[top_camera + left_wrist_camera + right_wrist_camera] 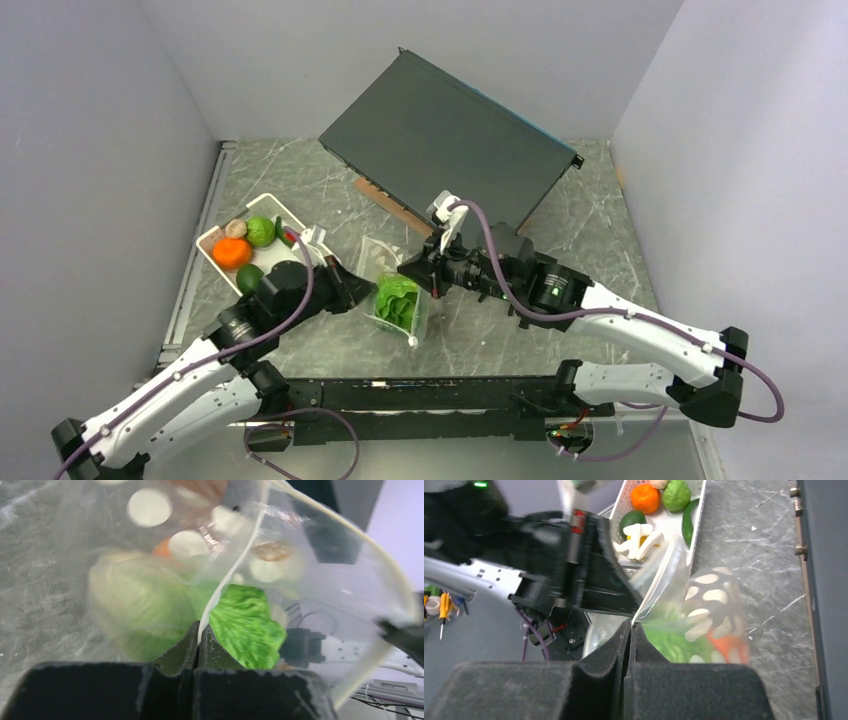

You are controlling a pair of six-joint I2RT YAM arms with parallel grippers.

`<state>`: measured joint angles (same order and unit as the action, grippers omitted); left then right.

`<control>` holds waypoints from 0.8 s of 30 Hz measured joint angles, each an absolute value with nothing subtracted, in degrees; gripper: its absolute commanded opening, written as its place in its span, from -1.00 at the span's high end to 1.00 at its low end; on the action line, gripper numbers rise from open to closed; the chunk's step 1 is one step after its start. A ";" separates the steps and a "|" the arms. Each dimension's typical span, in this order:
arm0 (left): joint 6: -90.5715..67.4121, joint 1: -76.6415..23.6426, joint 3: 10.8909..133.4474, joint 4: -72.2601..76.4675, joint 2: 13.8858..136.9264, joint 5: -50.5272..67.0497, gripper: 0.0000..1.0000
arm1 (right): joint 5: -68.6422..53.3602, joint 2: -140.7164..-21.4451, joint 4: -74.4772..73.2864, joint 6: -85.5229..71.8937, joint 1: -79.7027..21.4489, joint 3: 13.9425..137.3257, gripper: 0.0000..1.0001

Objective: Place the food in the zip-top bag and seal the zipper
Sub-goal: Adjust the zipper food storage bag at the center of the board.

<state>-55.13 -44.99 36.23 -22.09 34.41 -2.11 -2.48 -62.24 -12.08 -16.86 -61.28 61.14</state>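
The clear polka-dot zip-top bag (398, 298) hangs between my two grippers above the table, its mouth pulled apart. Leafy green lettuce (397, 300) sits inside it, and something orange (726, 645) shows blurred through the plastic. My left gripper (198, 630) is shut on the whitish zipper (235, 570) strip at one side of the mouth. My right gripper (630, 626) is shut on the opposite bag edge. In the white basket (285, 212) lie an orange (232, 253), round green fruits (261, 231), a cucumber (687, 522) and white mushrooms (639, 535).
A dark flat box (450, 140) leans at the back centre, a wooden strip (390, 205) under its near edge. The basket stands at the left, close beside my left arm. Grey walls close in both sides.
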 measured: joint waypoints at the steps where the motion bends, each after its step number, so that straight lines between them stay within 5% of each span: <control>1: -55.13 -44.97 35.73 -20.80 35.83 -1.63 1.00 | -1.39 -61.43 -12.25 -16.40 -62.19 61.23 1.00; 12: -58.02 -44.99 20.38 -20.71 32.42 -2.37 0.71 | -0.27 -70.11 -5.54 -19.79 -69.80 49.69 1.00; 24: -56.38 -44.97 27.59 -27.31 30.44 -2.48 -0.26 | 4.54 -68.66 -7.62 -19.33 -69.82 54.50 1.00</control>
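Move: The food bag's rim is already pinched in both hands. The lettuce in it hangs about 6 cm to the left hand's right, level fore-and-aft and 10 cm below. From the right hand, the lettuce is some 3 cm back, 1 cm left and 14 cm down. The food basket stands about 12 cm ahead of the left hand, 25 cm left and 18 cm lower. The dark case lies roughly 25 cm ahead of the right hand, 10 cm right and well below. The bag is swung down by its rim in both hands towards the table, then raised partway: the left hand sinks about 11 cm, tipping down a little, and comes back up 4, while the right draws back and leftward as it drops some 15 cm and regains half. From the low point on, the left fingers open to about half, ending their pinch on the rim; the right fingers keep theirs shut. ##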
